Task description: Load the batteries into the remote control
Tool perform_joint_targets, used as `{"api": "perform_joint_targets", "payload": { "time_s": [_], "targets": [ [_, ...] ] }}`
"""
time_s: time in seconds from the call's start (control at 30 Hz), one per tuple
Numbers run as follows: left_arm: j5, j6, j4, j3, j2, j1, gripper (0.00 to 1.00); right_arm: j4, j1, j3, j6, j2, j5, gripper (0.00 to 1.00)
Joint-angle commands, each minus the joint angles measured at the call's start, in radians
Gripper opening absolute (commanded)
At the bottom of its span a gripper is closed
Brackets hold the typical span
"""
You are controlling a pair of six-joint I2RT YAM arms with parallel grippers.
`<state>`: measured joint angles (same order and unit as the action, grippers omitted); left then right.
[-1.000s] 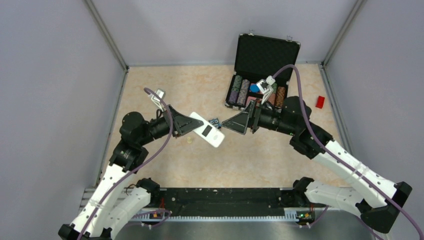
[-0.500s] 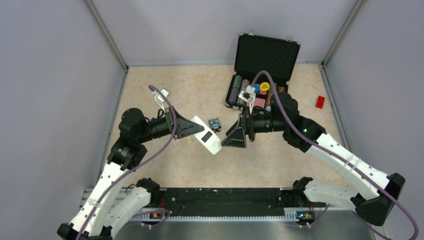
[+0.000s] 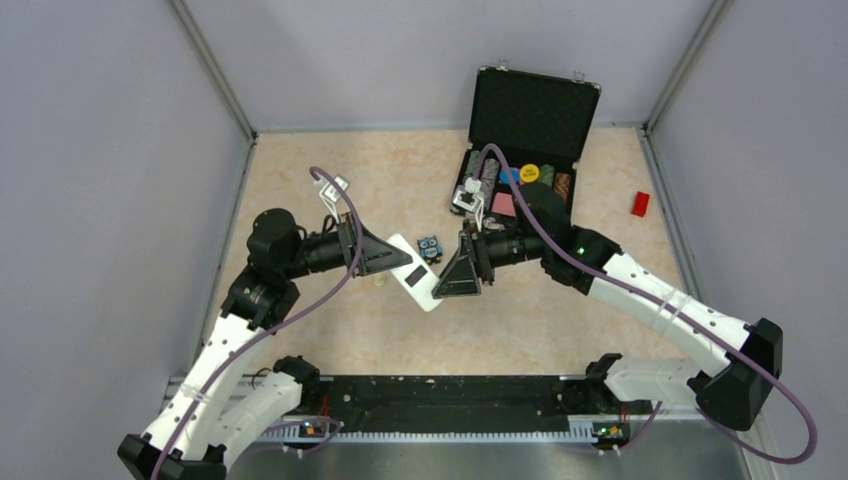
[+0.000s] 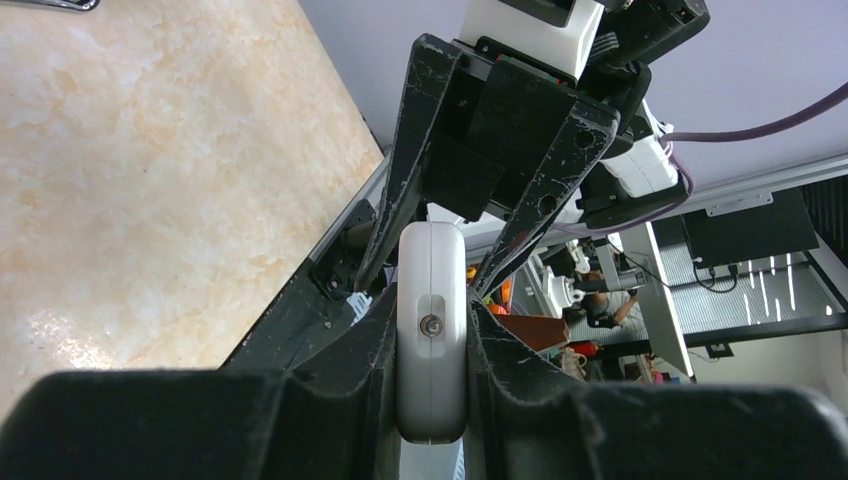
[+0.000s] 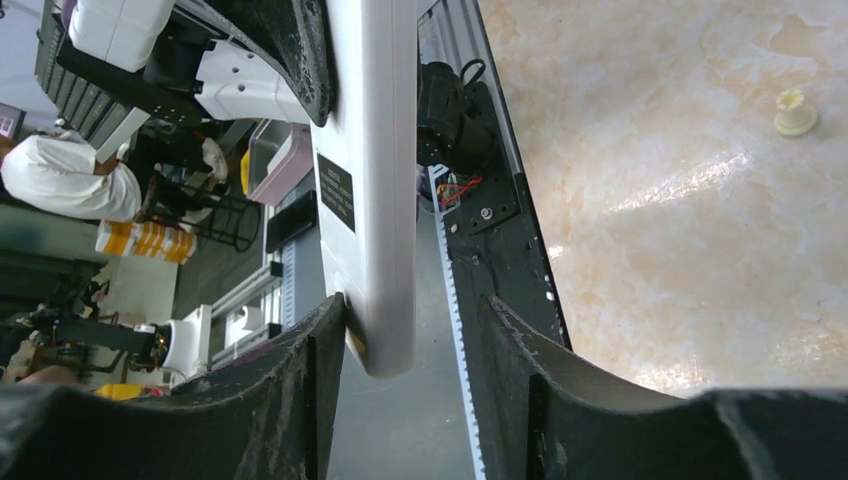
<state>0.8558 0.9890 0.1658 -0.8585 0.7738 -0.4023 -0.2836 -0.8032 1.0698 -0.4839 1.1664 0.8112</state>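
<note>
The remote control is a white bar held above the table, its back with a small dark label turned up. My left gripper is shut on its left end; in the left wrist view the white end is pinched between both fingers. My right gripper is open around the other end. In the right wrist view one finger touches the remote and the other finger stands clear of it, with a gap between. The batteries are out of view.
An open black case with coloured chips stands at the back right. A blue owl toy lies just behind the remote. A cream peg lies under the left gripper and a red block at the far right.
My right gripper has swung left and nearer, from the case side onto the remote's free end, and its jaws have narrowed. The left gripper keeps its hold on the remote.
</note>
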Motion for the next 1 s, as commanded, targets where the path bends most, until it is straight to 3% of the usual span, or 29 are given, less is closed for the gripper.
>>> {"api": "perform_joint_targets", "payload": {
  "time_s": [0.0,0.1,0.37,0.5,0.67,0.8,0.87,0.97],
  "targets": [
    [0.076,0.027,-0.126,-0.01,-0.015,-0.006,0.0,0.058,-0.008,0.037,0.0,0.039,-0.065,0.46],
    [0.088,0.06,-0.193,0.014,-0.024,-0.006,0.0,0.057,-0.009,0.041,-0.005,0.061,-0.089,0.42],
    [0.099,0.09,-0.245,0.031,-0.022,-0.006,0.0,0.12,-0.014,0.022,-0.034,0.072,-0.082,0.41],
    [0.102,0.09,-0.247,0.024,-0.019,-0.006,0.0,0.156,-0.015,0.009,-0.056,0.077,-0.046,0.26],
    [0.086,0.091,-0.243,0.024,-0.015,-0.006,0.0,0.153,-0.014,0.0,-0.073,0.077,-0.023,0.0],
    [0.065,0.092,-0.233,0.018,-0.013,-0.006,0.36,0.131,-0.015,-0.002,-0.076,0.062,-0.038,0.0],
    [0.046,0.086,-0.216,0.01,-0.014,-0.006,0.66,0.117,-0.015,0.0,-0.078,0.052,-0.064,0.0],
    [-0.007,0.025,-0.106,-0.015,-0.011,-0.006,0.97,0.078,-0.014,0.003,-0.075,0.039,-0.106,0.0]
  ]
}}
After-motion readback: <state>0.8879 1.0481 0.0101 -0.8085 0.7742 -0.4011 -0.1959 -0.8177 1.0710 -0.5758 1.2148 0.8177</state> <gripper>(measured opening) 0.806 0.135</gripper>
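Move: The remote control is already in the left fingers, its middle about 2 cm back and 1 cm right of the left hand point. Its near end lies inside the right hand's still open fingers, so that its middle is some 3 cm ahead and 4 cm left of the right hand point. On the table, about 22 cm lower than the right hand, the blue toy stands roughly 11 cm ahead and 1 cm left, the cream pawn some 6 cm ahead and 12 cm left. Leftward by about 1.5 cm, the right hand works farther over the near end of the remote control, its fingers closing from half open until they pinch it between the pads. The left hand stays nearly in place, dipping and rising within 1 cm, and holds the remote until the right has shut; only then do its own fingers spread wide to let go. ##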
